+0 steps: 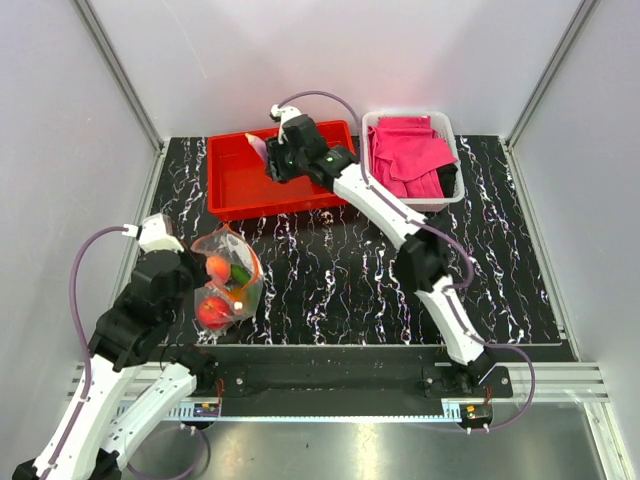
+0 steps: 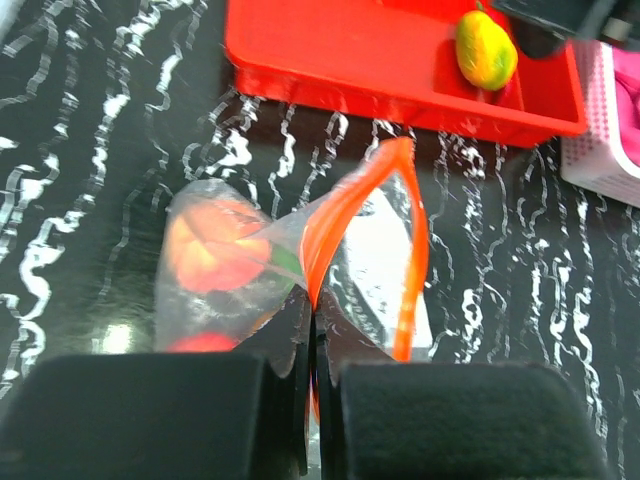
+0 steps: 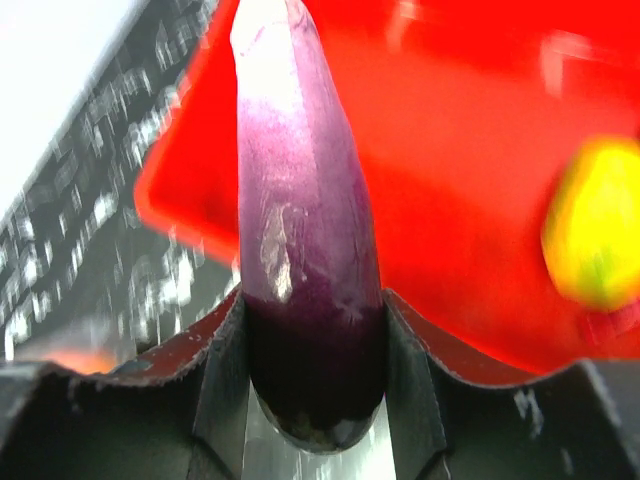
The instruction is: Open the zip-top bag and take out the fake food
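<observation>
The clear zip-top bag (image 1: pixel 228 285) lies at the table's near left, its red-orange zip strip (image 2: pixel 345 215) spread open. My left gripper (image 2: pixel 313 335) is shut on the bag's edge at the strip. Fake food shows inside the bag: an orange fruit (image 2: pixel 205 250), a green piece (image 1: pixel 241 272) and a red round fruit (image 1: pixel 213 312). My right gripper (image 3: pixel 312 330) is shut on a purple eggplant (image 3: pixel 300 230), held over the red tray (image 1: pixel 240 190). A yellow-orange mango (image 2: pixel 486 50) lies in the tray's right end and is also in the right wrist view (image 3: pixel 595 235).
A white basket (image 1: pixel 411 116) holding pink cloths (image 1: pixel 405 150) stands right of the red tray at the back. Enclosure walls and metal posts bound the black marbled tabletop (image 1: pixel 340 280) on three sides.
</observation>
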Controlling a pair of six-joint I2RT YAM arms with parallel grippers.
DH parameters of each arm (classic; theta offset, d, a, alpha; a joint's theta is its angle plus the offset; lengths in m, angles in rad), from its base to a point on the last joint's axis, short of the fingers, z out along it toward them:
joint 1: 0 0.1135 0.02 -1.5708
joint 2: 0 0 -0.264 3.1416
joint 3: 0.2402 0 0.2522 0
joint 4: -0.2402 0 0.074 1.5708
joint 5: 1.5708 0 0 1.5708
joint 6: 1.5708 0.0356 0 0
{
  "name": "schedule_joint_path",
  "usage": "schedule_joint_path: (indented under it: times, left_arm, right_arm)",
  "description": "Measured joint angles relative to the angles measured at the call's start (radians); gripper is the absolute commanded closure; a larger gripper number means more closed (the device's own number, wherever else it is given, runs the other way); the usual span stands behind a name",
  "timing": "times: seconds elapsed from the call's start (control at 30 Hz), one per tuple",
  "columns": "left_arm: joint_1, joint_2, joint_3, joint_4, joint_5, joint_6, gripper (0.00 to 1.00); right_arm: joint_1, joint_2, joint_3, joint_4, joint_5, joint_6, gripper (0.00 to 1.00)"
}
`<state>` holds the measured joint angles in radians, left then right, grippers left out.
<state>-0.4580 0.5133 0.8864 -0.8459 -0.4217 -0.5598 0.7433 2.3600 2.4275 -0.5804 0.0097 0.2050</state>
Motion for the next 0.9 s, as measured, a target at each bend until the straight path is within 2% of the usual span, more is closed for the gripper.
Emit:
schedule_joint_path:
  times: [0.1,0.17,0.3,0.43,0.5,0.53,0.57,0.63,0.7,0.77,0.8,0.83,0.9]
  left_arm:
    - [0.000,-0.002,0.028,-0.017,-0.030,0.013,1.00]
    - [0.000,-0.005,0.044,-0.021,-0.050,0.019,1.00]
    - [0.000,-0.008,0.047,-0.023,-0.062,0.028,1.00]
    - [0.000,-0.006,0.047,-0.027,-0.060,0.028,1.00]
    - [0.000,-0.006,0.047,-0.027,-0.053,0.025,1.00]
    - [0.000,-0.006,0.047,-0.026,-0.051,0.022,1.00]
    - [0.000,-0.006,0.046,-0.025,-0.047,0.016,1.00]
    - [0.000,-0.006,0.042,-0.018,-0.036,0.007,1.00]
    - [0.000,-0.006,0.032,-0.015,-0.018,-0.005,1.00]
    - [0.000,-0.006,0.024,-0.013,0.000,-0.015,1.00]
    - [0.000,-0.006,0.019,-0.012,0.011,-0.019,1.00]
    - [0.000,-0.006,0.015,-0.010,0.021,-0.022,1.00]
    - [0.000,-0.006,0.007,-0.002,0.034,-0.030,1.00]
  right_arm:
    - [-0.002,0.149,0.193,0.015,-0.002,0.010,0.94]
    - [-0.003,0.246,0.303,0.040,-0.003,0.027,0.89]
    - [-0.007,0.315,0.285,0.155,-0.026,0.056,0.86]
    - [-0.007,0.377,0.275,0.272,-0.039,0.081,0.78]
    - [-0.008,0.440,0.324,0.321,-0.055,0.096,0.66]
    - [-0.008,0.465,0.335,0.343,-0.061,0.106,0.64]
    - [-0.008,0.480,0.336,0.362,-0.067,0.113,0.54]
    - [-0.009,0.508,0.328,0.400,-0.084,0.137,0.43]
    - [-0.009,0.526,0.322,0.421,-0.090,0.158,0.22]
    - [-0.010,0.535,0.322,0.435,-0.106,0.179,0.19]
    - [-0.010,0.535,0.322,0.436,-0.109,0.187,0.11]
    - [-0.010,0.535,0.322,0.439,-0.111,0.192,0.08]
    - [-0.010,0.529,0.316,0.441,-0.114,0.197,0.05]
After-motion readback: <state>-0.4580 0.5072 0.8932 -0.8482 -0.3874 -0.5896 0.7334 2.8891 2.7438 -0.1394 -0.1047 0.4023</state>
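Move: My right hand holds the eggplant over the near part of the red tray. The free floor at the tray's left end lies about 9 cm ahead, 13 cm left and 19 cm below. The yellow fruit in the tray is some 13 cm ahead, 8 cm right and 19 cm lower; the bag stands roughly 24 cm back, 10 cm left and 16 cm below. From my left hand that floor spot is about 33 cm straight ahead and 23 cm lower. I carry the eggplant down into the left end of the red tray with my right hand, going left and forward at first and then mostly sinking, about 12 cm down and 9 cm left in all, my wrist rolling nearly 20 degrees left side up. Low over the floor I stop and spread the fingers wide to let go. My left hand keeps its pinch on the bag's rim, drifting up and left a little and coming back. ##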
